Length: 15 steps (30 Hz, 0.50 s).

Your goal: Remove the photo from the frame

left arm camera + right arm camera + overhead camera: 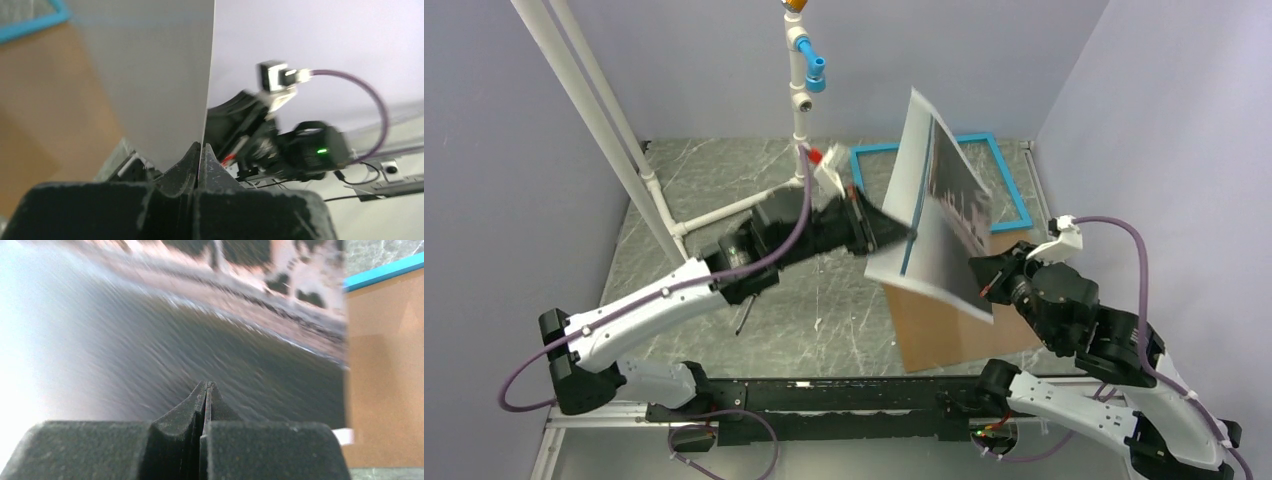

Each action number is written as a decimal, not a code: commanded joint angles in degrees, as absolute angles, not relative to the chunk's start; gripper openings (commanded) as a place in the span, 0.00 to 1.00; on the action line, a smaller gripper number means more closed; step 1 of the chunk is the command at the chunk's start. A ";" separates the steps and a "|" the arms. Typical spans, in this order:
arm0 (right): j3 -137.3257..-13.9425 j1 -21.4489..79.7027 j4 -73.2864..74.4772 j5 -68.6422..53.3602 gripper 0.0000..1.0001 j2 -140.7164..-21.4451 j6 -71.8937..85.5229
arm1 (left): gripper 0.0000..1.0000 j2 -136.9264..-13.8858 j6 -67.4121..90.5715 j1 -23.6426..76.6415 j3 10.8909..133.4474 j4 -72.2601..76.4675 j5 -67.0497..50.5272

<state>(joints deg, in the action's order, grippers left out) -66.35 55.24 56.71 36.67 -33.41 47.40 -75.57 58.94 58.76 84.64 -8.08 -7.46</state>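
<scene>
The photo [944,215] hangs tilted in the air above the table, its white-grey back to the left and its picture side to the right. My left gripper [908,232] is shut on its left edge; in the left wrist view the thin sheet [150,70] runs straight into the closed fingertips of the left gripper [201,147]. My right gripper [986,284] is shut, tips right at the picture face near the lower right corner, nothing between them. In the right wrist view the glossy picture [150,335] fills the space beyond the right gripper [206,385]. The turquoise frame [1014,195] lies flat behind.
A brown backing board [949,330] lies on the marble table at the front right, partly under the photo. A white pipe stand [799,100] with blue fittings rises at the back centre, and slanted white pipes [594,110] stand at the left. A thin dark stick [742,318] lies by the left arm.
</scene>
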 commanded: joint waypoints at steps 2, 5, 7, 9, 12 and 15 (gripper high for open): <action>-63.24 55.19 55.92 38.22 0.00 -30.20 50.06 | 0.00 -70.08 72.78 64.95 60.12 7.04 8.68; -61.71 55.19 55.46 37.38 0.00 -30.92 50.16 | 0.00 -70.58 76.47 70.03 50.82 11.14 21.94; -60.79 55.17 55.14 36.98 0.00 -31.38 50.37 | 0.00 -72.56 79.63 72.30 48.29 9.60 29.02; -59.67 55.13 54.60 36.23 0.00 -31.50 50.71 | 0.00 -74.81 83.61 73.28 46.77 8.60 33.31; -58.24 55.23 53.80 35.44 0.00 -31.33 50.91 | 0.00 -78.63 89.80 76.28 45.80 6.79 38.56; -57.44 55.23 54.30 35.42 0.00 -30.99 51.31 | 0.00 -83.38 95.85 78.33 47.32 4.51 38.83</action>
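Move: Below and to the right of the left hand, which holds the raised photo by its left edge, lies the bare brown backing board: its middle is about 19 cm right, 8 cm ahead and some 44 cm down. The empty blue frame lies beyond the board, roughly 35 cm ahead of the left hand and 14 cm right. From the right hand, fingers shut near the photo's right part, the board's middle is about 7 cm right, 9 cm ahead and 31 cm down. Bringing the photo down fast towards the brown board, the left hand sinks about 30 cm and slows near the end, its shut fingers keeping their pinch on the left edge while the wrist turns some 40 degrees, swinging them forward and tipping them down. The right hand eases a centimetre or so back and right, then returns and sinks some 5 cm with its fingers still shut. ##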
